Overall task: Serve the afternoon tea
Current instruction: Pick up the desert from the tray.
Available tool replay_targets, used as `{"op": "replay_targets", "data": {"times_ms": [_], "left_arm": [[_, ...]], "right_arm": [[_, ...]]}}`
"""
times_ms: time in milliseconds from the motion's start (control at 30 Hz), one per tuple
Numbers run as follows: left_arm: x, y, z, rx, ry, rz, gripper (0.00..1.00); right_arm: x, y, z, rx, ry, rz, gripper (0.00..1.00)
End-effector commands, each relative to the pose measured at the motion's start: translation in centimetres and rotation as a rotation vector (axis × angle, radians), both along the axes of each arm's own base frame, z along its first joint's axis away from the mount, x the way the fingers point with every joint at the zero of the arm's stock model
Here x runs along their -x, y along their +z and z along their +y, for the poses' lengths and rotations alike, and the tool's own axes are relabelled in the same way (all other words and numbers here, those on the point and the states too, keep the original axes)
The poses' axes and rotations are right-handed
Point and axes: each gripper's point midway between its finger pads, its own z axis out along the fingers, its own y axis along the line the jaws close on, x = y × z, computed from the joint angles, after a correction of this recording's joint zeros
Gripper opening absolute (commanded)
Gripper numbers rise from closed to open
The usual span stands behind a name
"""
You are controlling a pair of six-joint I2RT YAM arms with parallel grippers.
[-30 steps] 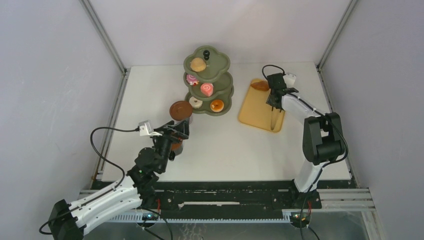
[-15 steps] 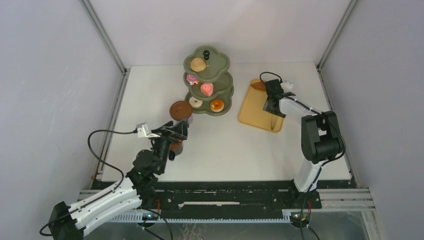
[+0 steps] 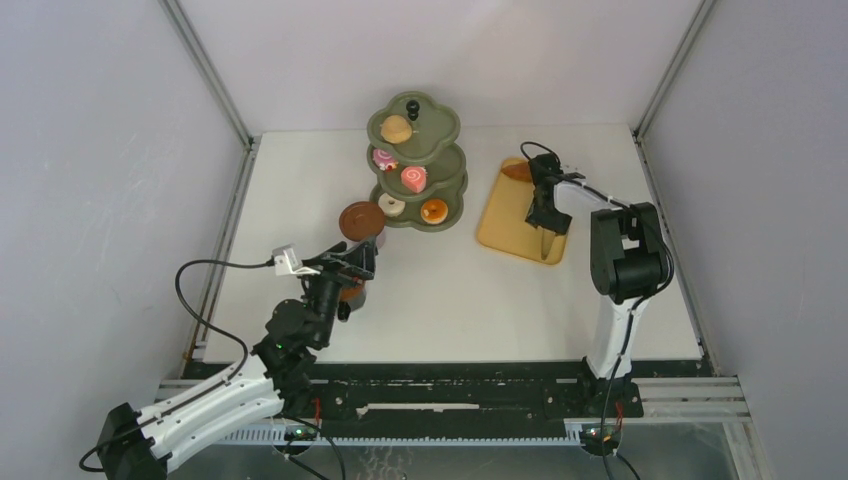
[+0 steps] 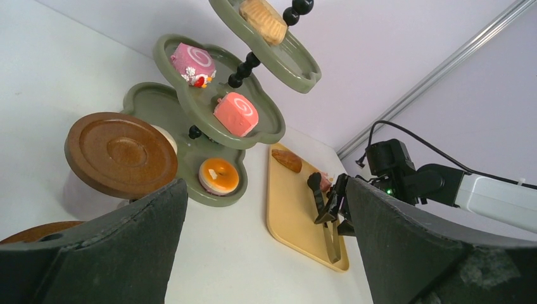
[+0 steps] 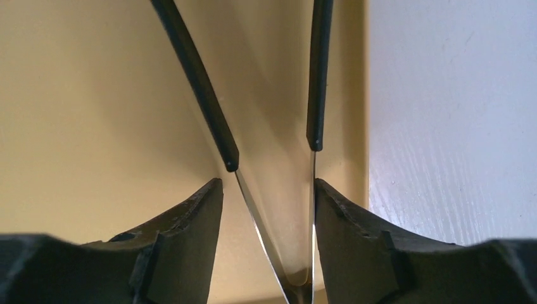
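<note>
The olive-green three-tier stand (image 3: 446, 135) holds a brown bun (image 3: 397, 128) on top, pink swirl cakes (image 3: 384, 158) (image 3: 414, 178) in the middle, and donuts (image 3: 391, 204) (image 3: 434, 210) at the bottom. A brown saucer (image 3: 360, 219) stands raised beside it. My left gripper (image 3: 350, 268) hovers open near a brown cup (image 3: 352, 292), nothing between its fingers (image 4: 126, 240). My right gripper (image 3: 543, 215) is low over the yellow tray (image 3: 505, 225), its jaws open on either side of the black tongs (image 5: 278, 240). The right finger touches one tong arm; a gap shows on the left.
A bun (image 3: 518, 170) and a pink cake (image 4: 325, 182) lie at the tray's far end. The tongs' arms are spread and rest on the tray (image 5: 95, 126). White tabletop (image 5: 456, 126) lies just right of the tray's edge. Grey walls enclose the table.
The right wrist has turned and shifted slightly left over the tray, and the arm has folded closer. Its jaws have eased wider around the tongs. The left arm has barely moved.
</note>
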Motion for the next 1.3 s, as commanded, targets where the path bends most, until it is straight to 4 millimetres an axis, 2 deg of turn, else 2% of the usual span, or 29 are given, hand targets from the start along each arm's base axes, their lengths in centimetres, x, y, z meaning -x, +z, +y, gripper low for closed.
{"op": "replay_targets", "data": {"times_ms": [0,67,200,400,533,933,1267], "left_arm": [[0.0,0.3,0.0,0.024,0.000,-0.013,1.00],[0.0,0.3,-0.1,0.024,-0.001,-0.013,1.00],[0.0,0.4,0.0,0.023,0.003,-0.016,1.00],[0.0,0.5,0.2,0.026,0.007,-0.020,1.00],[0.1,0.5,0.2,0.030,0.003,-0.022,1.00],[0.5,1.0,0.4,0.053,-0.005,-0.039,1.00],[1.0,1.4,0.5,0.085,-0.027,-0.053,1.00]], "right_arm": [[-0.7,0.5,-0.5,-0.035,-0.024,0.004,0.60],[-0.7,0.4,-0.6,-0.042,-0.030,0.004,0.56],[-0.9,1.1,-0.7,-0.044,-0.026,-0.033,0.43],[-0.6,1.6,-0.2,-0.068,-0.011,-0.065,0.35],[-0.5,2.5,0.2,-0.083,0.000,-0.080,0.35],[-0.8,6.9,0.8,-0.213,0.019,-0.146,0.35],[0.8,7.1,0.6,-0.208,0.052,-0.078,0.37]]}}
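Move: The right hand is low inside the tray, with the tongs between its open fingers: bend towards the robot, black tips pointing forward, their middle about 2 cm ahead of the hand. The pink desert lies some 11 cm ahead and 3 cm to the right, about level; the croissant is about 12 cm ahead and 6 cm left, and the tray's middle 2 cm ahead and 5 cm left. From the left hand the pink desert is about 27 cm ahead, 41 cm right and 23 cm below. Staying low over the tray, with less than a centimetre of sideways shift, the right hand closes its fingers from about two-thirds open to a bit over a third, so that the pads press the two tong legs towards each other. Keeping that squeeze, it then lifts the tongs straight up by some 4.5 cm and rolls so that its left side rises by roughly 10 degrees, easing back about a centimetre at the end. ##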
